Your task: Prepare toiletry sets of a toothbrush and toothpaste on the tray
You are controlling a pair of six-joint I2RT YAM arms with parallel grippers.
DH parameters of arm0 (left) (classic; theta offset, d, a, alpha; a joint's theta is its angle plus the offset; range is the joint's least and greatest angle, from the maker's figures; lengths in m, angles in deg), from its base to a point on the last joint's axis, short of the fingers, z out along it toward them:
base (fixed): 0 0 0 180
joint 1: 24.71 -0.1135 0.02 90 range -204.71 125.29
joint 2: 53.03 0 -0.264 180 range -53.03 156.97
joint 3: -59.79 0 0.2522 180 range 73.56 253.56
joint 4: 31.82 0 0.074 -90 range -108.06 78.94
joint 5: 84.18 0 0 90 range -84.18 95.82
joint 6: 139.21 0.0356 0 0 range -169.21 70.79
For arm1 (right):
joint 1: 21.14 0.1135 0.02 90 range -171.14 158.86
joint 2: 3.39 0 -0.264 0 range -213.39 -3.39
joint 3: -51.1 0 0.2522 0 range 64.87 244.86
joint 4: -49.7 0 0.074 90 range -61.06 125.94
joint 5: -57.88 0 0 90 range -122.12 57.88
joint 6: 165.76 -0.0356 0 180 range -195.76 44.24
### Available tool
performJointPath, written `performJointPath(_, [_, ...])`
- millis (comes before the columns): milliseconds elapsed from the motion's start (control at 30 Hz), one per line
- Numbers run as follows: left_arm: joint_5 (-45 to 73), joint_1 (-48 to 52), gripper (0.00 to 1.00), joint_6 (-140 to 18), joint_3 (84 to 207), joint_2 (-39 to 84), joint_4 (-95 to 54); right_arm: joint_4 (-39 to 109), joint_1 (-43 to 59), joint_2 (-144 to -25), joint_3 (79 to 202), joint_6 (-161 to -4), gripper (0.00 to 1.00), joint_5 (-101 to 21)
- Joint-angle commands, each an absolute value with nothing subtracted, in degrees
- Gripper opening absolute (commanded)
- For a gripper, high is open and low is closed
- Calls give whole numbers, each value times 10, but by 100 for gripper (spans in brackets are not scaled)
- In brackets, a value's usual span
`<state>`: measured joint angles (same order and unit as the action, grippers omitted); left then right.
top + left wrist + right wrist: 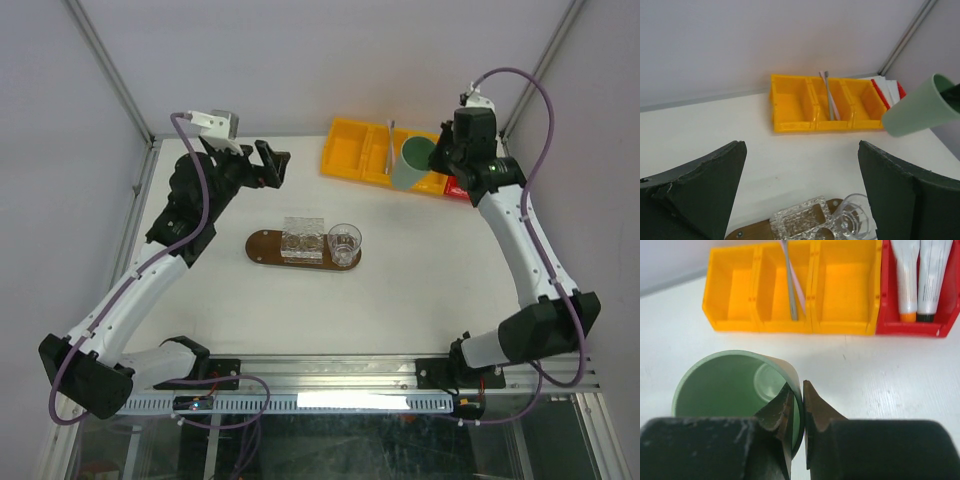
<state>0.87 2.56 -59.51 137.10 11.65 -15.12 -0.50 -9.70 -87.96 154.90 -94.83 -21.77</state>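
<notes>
Two slim pale toothbrushes (792, 290) (829, 95) lean in the middle compartment of the yellow bin (735, 300). Two white toothpaste tubes (907, 275) lie in the red bin (940, 331). The dark-brown oval tray (262, 246) (747, 232) lies mid-table and carries only glassware. My right gripper (797, 387) (443, 152) is shut on the wall of a mint-green cup (725, 385) (412, 163), one finger inside and one outside, and holds it above the table in front of the bins. My left gripper (802, 145) (278, 168) hangs wide open behind the tray with nothing between its fingers.
A textured clear glass holder (303, 238) and a clear glass (344, 241) stand on the tray. The yellow bin (350, 150) and red bin (458, 187) sit at the back right by the wall. Metal frame posts rise at both back corners.
</notes>
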Motion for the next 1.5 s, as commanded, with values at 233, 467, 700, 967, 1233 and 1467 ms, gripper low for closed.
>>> performJointPath(233, [171, 32, 99, -797, 1416, 129, -114, -8, -45, -664, 1374, -879, 3, -236])
performJointPath(467, [119, 176, 99, -856, 1411, 170, -114, 12, -38, -601, 1315, -842, 4, -241])
performJointPath(700, [15, 265, 88, -843, 1499, 248, -78, 40, -33, -571, 1277, -821, 4, -241])
performJointPath(967, [-105, 330, 73, -823, 1622, 351, -4, 38, -15, -583, 1279, -818, 1, -204])
performJointPath(1233, [-120, 339, 52, -815, 1748, 458, 71, 37, 16, -588, 1278, -813, 1, -145])
performJointPath(1467, [-126, 348, 43, -807, 1784, 501, 94, 37, 39, -588, 1278, -809, 1, -102])
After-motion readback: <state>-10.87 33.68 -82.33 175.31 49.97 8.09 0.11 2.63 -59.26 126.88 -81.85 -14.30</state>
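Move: The green cup hangs by its rim in the right fingers, its middle some 4 cm left of that hand, 3 cm ahead and 4 cm below. From the wide-open left hand, the cup is about 31 cm to the right, 8 cm ahead and 6 cm lower. Far beneath the left hand, roughly 33 cm down, the wooden tray lies 5 cm right and 2 cm ahead; the clear glass on the tray stands 16 cm right, 3 cm ahead, 29 cm below. The right fingers keep their pinch on the green cup's rim, drawing it back about 13 cm and slightly down, then holding there while the wrist rolls its left side lower. The left hand sweeps some 26 cm right to the cup's near-left rim, rising briefly, then sinking and pulling back before easing forward; it tips down about 25 degrees and half closes around the rim wall, without yet gripping. ##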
